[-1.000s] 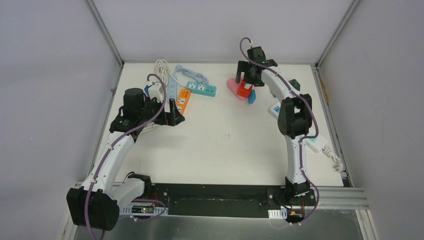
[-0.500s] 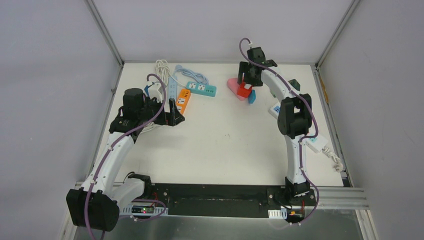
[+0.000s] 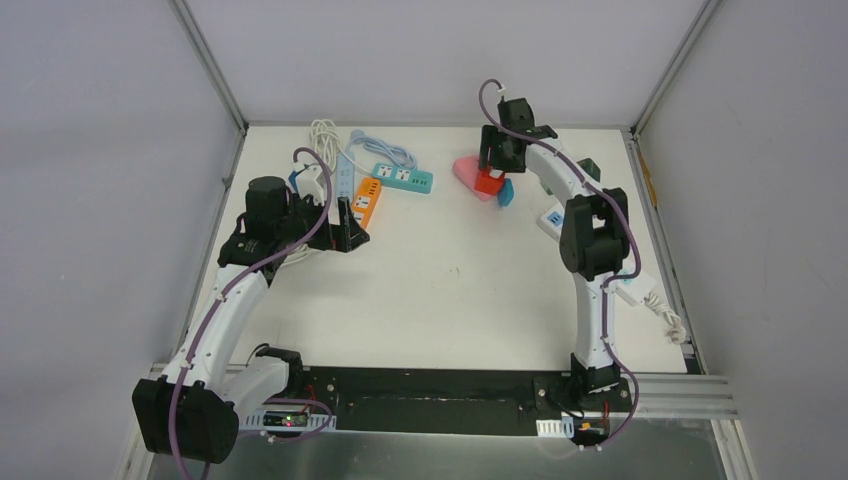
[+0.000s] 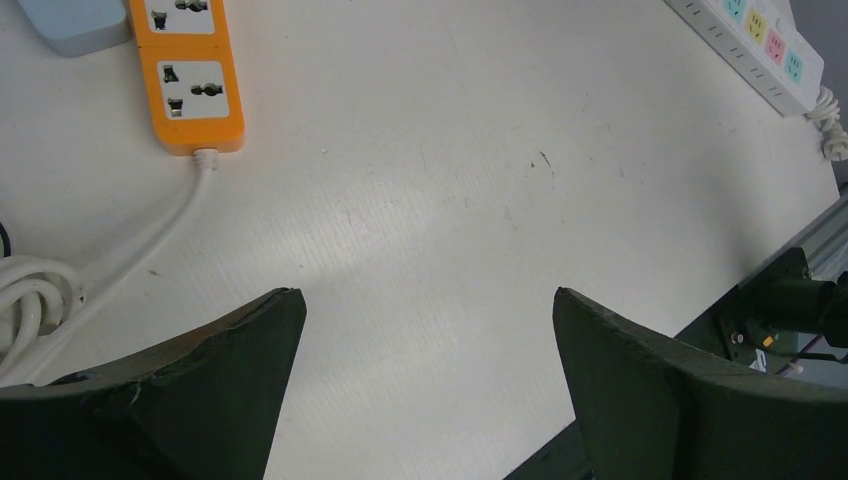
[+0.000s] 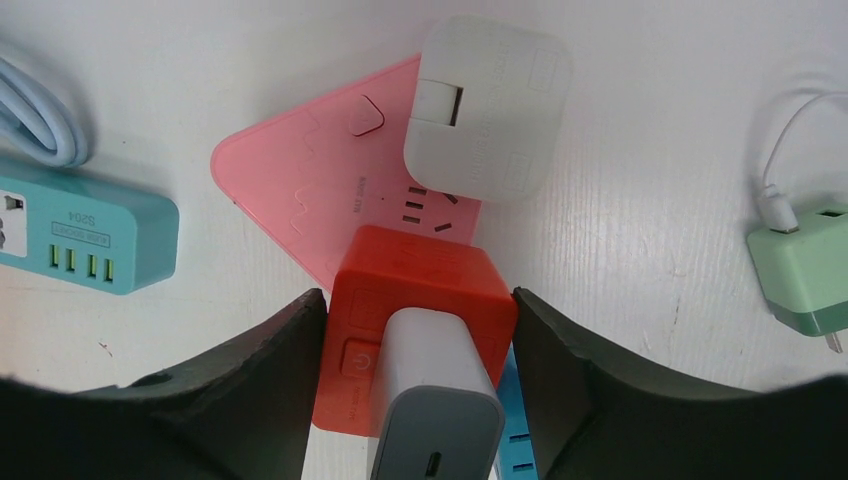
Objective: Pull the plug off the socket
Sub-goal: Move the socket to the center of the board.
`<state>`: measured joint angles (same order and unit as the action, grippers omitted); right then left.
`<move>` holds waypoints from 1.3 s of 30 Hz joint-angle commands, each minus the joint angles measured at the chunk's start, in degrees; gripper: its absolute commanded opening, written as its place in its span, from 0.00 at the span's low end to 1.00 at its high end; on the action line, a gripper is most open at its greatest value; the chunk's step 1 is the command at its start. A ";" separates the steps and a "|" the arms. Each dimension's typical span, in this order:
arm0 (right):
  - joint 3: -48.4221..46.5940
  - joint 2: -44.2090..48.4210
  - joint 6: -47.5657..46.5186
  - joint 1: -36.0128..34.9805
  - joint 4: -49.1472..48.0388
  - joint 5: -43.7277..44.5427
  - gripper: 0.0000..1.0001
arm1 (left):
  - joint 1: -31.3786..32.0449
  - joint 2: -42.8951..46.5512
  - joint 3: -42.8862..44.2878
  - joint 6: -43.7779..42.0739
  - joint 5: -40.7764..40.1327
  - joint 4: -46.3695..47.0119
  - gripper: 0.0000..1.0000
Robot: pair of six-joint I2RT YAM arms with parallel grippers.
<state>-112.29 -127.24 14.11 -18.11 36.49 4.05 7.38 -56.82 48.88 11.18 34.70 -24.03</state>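
A red cube socket point(image 5: 420, 270) stands at the back of the table, partly on a pink triangular power strip point(image 5: 300, 190). A white and grey plug point(image 5: 435, 400) sticks out of the cube's top face, beside its power button. My right gripper point(image 5: 418, 295) straddles the cube, and both black fingers point(image 5: 260, 370) press its opposite sides. The plug rises untouched between them. From above, the right gripper point(image 3: 492, 165) sits over the red cube socket point(image 3: 488, 180). My left gripper point(image 4: 425, 295) hangs open over bare table, also visible from above as the left gripper point(image 3: 350, 232).
A white adapter point(image 5: 488, 110) sits on the pink strip. A blue socket point(image 5: 515, 430) lies against the red cube. A green adapter point(image 5: 800, 265) is to the right, a teal strip point(image 5: 80, 235) to the left. An orange strip point(image 4: 190, 80) and a white strip point(image 4: 750, 45) lie near the left arm.
The right gripper's fingers have narrowed from wide open until they touch the red cube's sides. The left arm has not moved.
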 commanded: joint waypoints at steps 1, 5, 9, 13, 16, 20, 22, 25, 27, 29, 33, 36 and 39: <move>4.04 4.58 -2.78 0.27 -1.30 -0.94 0.49 | -0.86 1.39 -0.18 0.44 1.06 2.15 0.99; 7.28 7.42 -3.84 0.34 -1.91 -1.98 0.44 | -0.87 2.04 -0.34 0.48 1.10 2.21 0.99; 11.82 11.33 -5.12 0.35 -2.93 -3.39 0.40 | -0.87 2.21 -0.46 0.54 1.18 2.40 0.99; 16.13 15.05 -7.50 0.36 -3.46 -3.53 0.39 | -0.87 2.27 -0.48 0.58 1.51 2.46 0.99; 19.54 17.55 -9.04 0.35 -3.75 -6.09 0.38 | -0.87 2.37 -0.52 0.65 1.64 2.52 0.99; 24.61 21.00 -11.00 0.35 -3.92 -8.01 0.37 | -0.89 2.24 -0.54 0.61 1.94 2.71 0.99; 27.36 22.92 -12.00 0.35 -4.46 -9.15 0.37 | -0.87 2.18 -0.60 0.68 2.08 2.78 0.99; 31.14 25.79 -13.62 0.28 -5.31 -10.98 0.37 | -0.87 2.24 -0.61 0.64 2.22 2.85 0.99; 33.41 27.47 -15.61 0.21 -5.29 -12.81 0.37 | -0.87 2.24 -0.70 0.66 2.35 2.93 0.99; 35.64 29.21 -17.39 0.18 -5.39 -14.81 0.37 | -0.83 2.24 -0.63 0.51 2.39 3.05 0.99; 39.40 32.58 -22.89 -0.16 -5.28 -18.40 0.35 | -0.83 1.93 -0.66 0.62 2.72 3.20 0.99; 41.60 34.39 -26.82 -0.55 -4.77 -20.56 0.34 | -0.86 1.92 -0.76 0.62 2.91 3.29 0.99; 42.77 35.40 -33.16 -1.54 -2.49 -23.80 0.33 | -0.88 2.06 -0.81 0.64 3.05 3.42 0.99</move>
<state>-70.52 -95.92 -9.87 -18.22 32.49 -13.06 7.01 -55.79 48.25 11.35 36.42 -23.90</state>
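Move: The board's centre, where the held socket is bound, is roughly 16 cm back and 13 cm left of the right hand, some 5 cm lower; the left hand has it about 10 cm ahead, 16 cm right and 17 cm below. From the right hand, the pink socket sits about 2 cm ahead, 4 cm left; the blue plug 3 cm back, 4 cm right; the white power strip 20 cm back, 22 cm right. Keeping its pinch on the red plug, the right hand drags the socket back 17 cm, turning counter-clockwise some 30 degrees. ##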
